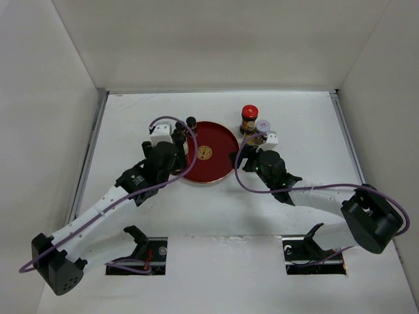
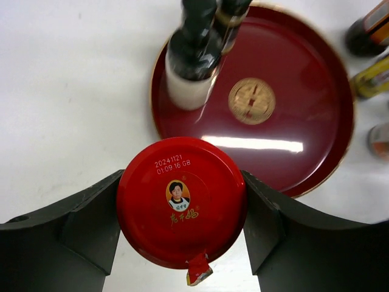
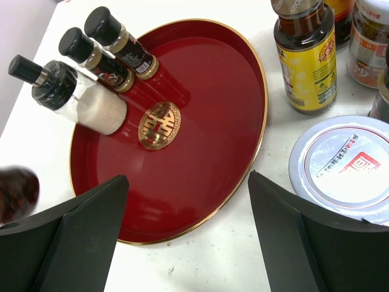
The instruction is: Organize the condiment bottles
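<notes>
My left gripper [image 2: 182, 207] is shut on a red-lidded jar [image 2: 181, 201], both fingers pressed against the lid, just off the near rim of the round red tray [image 2: 304, 109]. A salt shaker [image 3: 73, 94] and two dark black-capped bottles [image 3: 121, 42] stand in the tray's far left part. My right gripper [image 3: 188, 207] hangs open and empty over the tray's right rim [image 3: 261, 121]. Beside it stand a silver-lidded jar [image 3: 343, 167] and a yellow-labelled bottle [image 3: 307, 61]. A second red-lidded jar [image 1: 249, 118] stands behind the right gripper [image 1: 252, 145].
White walls close in the table on the left, back and right. The bottles to the right of the tray [image 1: 208, 152] are tightly clustered, next to the right arm's wrist. Purple cables loop over both arms.
</notes>
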### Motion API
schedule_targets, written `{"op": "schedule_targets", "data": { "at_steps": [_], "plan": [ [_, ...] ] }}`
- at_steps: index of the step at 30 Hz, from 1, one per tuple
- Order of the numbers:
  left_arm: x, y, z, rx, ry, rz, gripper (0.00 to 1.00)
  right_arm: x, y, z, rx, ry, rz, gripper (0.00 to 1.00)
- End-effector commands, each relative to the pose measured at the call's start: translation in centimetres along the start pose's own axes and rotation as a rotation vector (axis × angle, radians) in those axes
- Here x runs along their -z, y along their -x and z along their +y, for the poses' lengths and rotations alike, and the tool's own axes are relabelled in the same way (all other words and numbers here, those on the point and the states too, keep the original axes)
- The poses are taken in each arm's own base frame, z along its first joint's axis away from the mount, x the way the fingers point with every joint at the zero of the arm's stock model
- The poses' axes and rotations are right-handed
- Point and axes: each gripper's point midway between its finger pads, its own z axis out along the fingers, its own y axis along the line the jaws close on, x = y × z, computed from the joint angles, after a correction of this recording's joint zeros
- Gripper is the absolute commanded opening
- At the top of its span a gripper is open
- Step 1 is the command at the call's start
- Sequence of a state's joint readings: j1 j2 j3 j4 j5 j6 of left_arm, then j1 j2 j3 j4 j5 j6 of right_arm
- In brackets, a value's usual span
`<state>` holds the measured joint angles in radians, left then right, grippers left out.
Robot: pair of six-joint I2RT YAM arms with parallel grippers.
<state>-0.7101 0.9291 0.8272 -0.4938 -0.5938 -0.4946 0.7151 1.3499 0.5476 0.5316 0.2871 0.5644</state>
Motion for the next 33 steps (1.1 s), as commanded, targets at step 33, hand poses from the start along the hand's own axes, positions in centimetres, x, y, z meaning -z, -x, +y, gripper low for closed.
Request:
{"op": "schedule_targets", "data": {
  "at_steps": [33],
  "plan": [
    [-10.0,0.4,-1.7,0.047,-0.012,-0.051,0.45,-0.2,2.2,2.7,-0.013,0.080,-0.060,0.88]
  ]
}}
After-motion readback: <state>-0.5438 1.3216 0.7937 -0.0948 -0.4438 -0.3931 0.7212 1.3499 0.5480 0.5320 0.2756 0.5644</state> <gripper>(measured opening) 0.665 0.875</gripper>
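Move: The left hand already holds the red-capped jar aloft; the free spot for it inside the tray's near-left rim is about 8 cm ahead, 2 cm right and 16 cm below. The tray's centre lies some 13 cm ahead and 10 cm right. The white bottle stands about 15 cm ahead and 1 cm right, the nearer shaker some 19 cm ahead and 2 cm right. From the right hand the spot is roughly 24 cm left and 2 cm ahead. Keeping its grip on the red-capped jar, the left hand sets the jar's base down on the tray, close in front of the white bottle. It lifts barely 1 cm, carries the jar about 8 cm forward and a little right over the near-left rim, sinking as it goes, then finishes almost straight down, some 7 cm lower overall; the fingers stay closed. ##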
